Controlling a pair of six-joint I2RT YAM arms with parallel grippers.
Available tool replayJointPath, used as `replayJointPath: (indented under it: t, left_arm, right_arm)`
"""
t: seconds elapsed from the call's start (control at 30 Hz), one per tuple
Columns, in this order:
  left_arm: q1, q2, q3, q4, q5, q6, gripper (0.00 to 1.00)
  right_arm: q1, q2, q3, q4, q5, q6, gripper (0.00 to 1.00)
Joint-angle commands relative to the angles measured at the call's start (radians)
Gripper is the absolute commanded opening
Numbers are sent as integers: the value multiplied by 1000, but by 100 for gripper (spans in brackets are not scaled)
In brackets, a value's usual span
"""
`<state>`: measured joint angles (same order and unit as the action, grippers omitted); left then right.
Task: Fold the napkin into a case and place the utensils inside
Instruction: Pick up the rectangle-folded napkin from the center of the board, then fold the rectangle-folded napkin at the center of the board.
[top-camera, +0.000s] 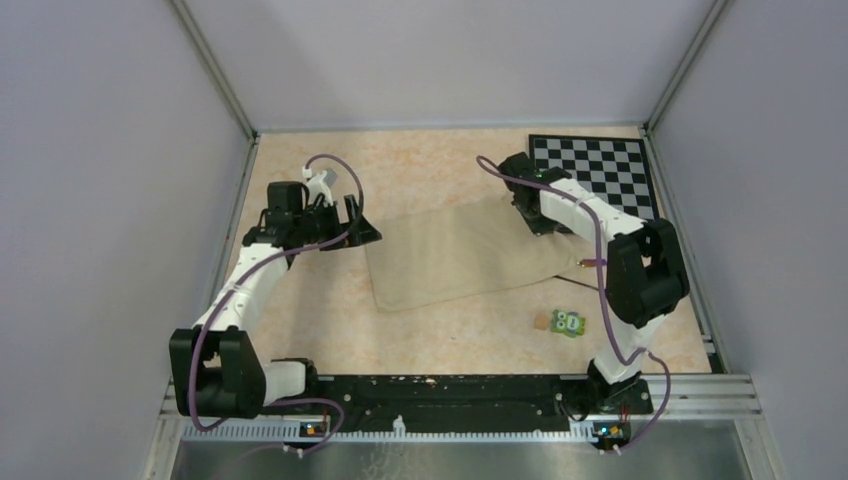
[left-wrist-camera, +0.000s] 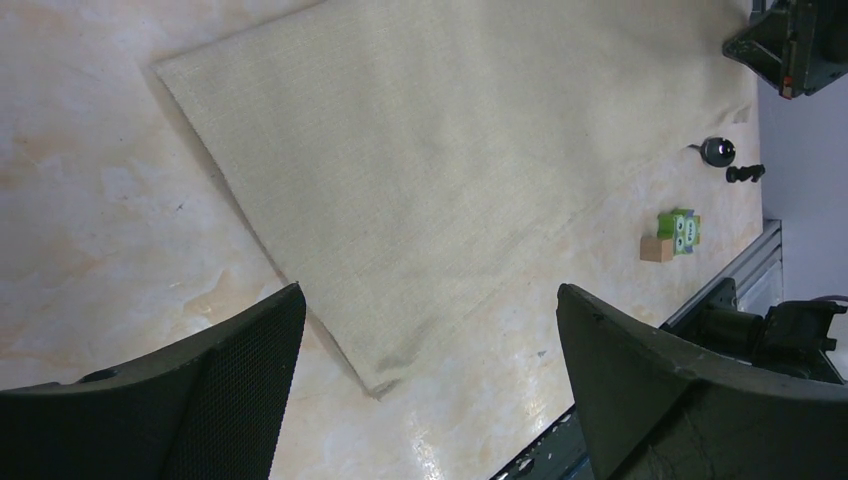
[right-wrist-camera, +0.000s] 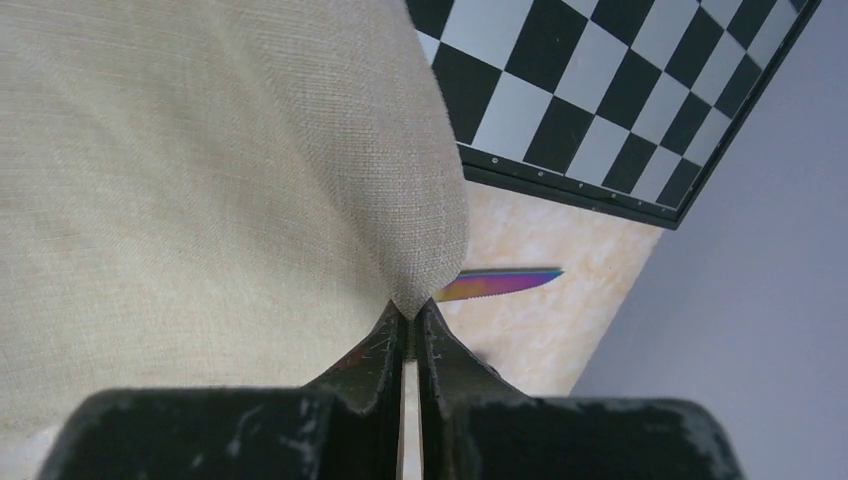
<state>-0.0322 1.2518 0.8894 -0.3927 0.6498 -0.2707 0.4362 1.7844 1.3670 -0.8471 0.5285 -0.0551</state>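
The beige-cream napkin (top-camera: 455, 255) lies spread flat in the middle of the table, its near corner under my left gripper's view (left-wrist-camera: 450, 150). My right gripper (right-wrist-camera: 410, 312) is shut on the napkin's (right-wrist-camera: 200, 180) far right corner and lifts it slightly; in the top view that gripper (top-camera: 513, 205) is by the chessboard. A purple-blue knife blade (right-wrist-camera: 500, 283), one of the utensils, pokes out from behind the raised cloth. My left gripper (left-wrist-camera: 430, 292) hangs open above the napkin's left edge, holding nothing; the top view shows it (top-camera: 362, 224) just left of the cloth. No folded case shows.
A black-and-white chessboard (top-camera: 595, 170) lies at the back right corner. A green block with white dots (top-camera: 568, 322) and a small tan cube (left-wrist-camera: 656, 249) sit near the front right. A black knob (left-wrist-camera: 745, 172) and a grey round piece (left-wrist-camera: 716, 150) lie beyond them.
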Motion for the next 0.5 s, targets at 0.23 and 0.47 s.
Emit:
replayJointPath:
  t: [0.23, 0.47]
  left_arm:
    - [25, -52, -4, 33, -49, -15, 99]
    - [68, -39, -6, 31, -67, -51, 99]
  right_arm:
    - [266, 13, 169, 19, -340, 144, 0]
    - [348, 133, 276, 156, -641, 338, 0]
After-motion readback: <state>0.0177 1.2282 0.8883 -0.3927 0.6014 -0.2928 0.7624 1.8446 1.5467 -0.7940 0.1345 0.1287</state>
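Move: The right gripper already holds the napkin's right end off the table. The napkin's left edge, where this end is being taken, lies about 43 cm to its left, 4 cm back and 9 cm below. The knife is some 6 cm right and 4 cm back, the dark spoon 6 cm right and 10 cm back, and the chessboard's middle 9 cm right and 18 cm ahead. From the left gripper that left edge is about 3 cm ahead, 15 cm below. Keep the right fingers shut on the napkin's end and sweep it fast to the left, about 21 cm, over the napkin towards its left edge, easing back some 4 cm on the way. Roll the hand's left side up nearly 30 degrees while turning it counter-clockwise. Let the open, empty left gripper drift a couple of centimetres left. ##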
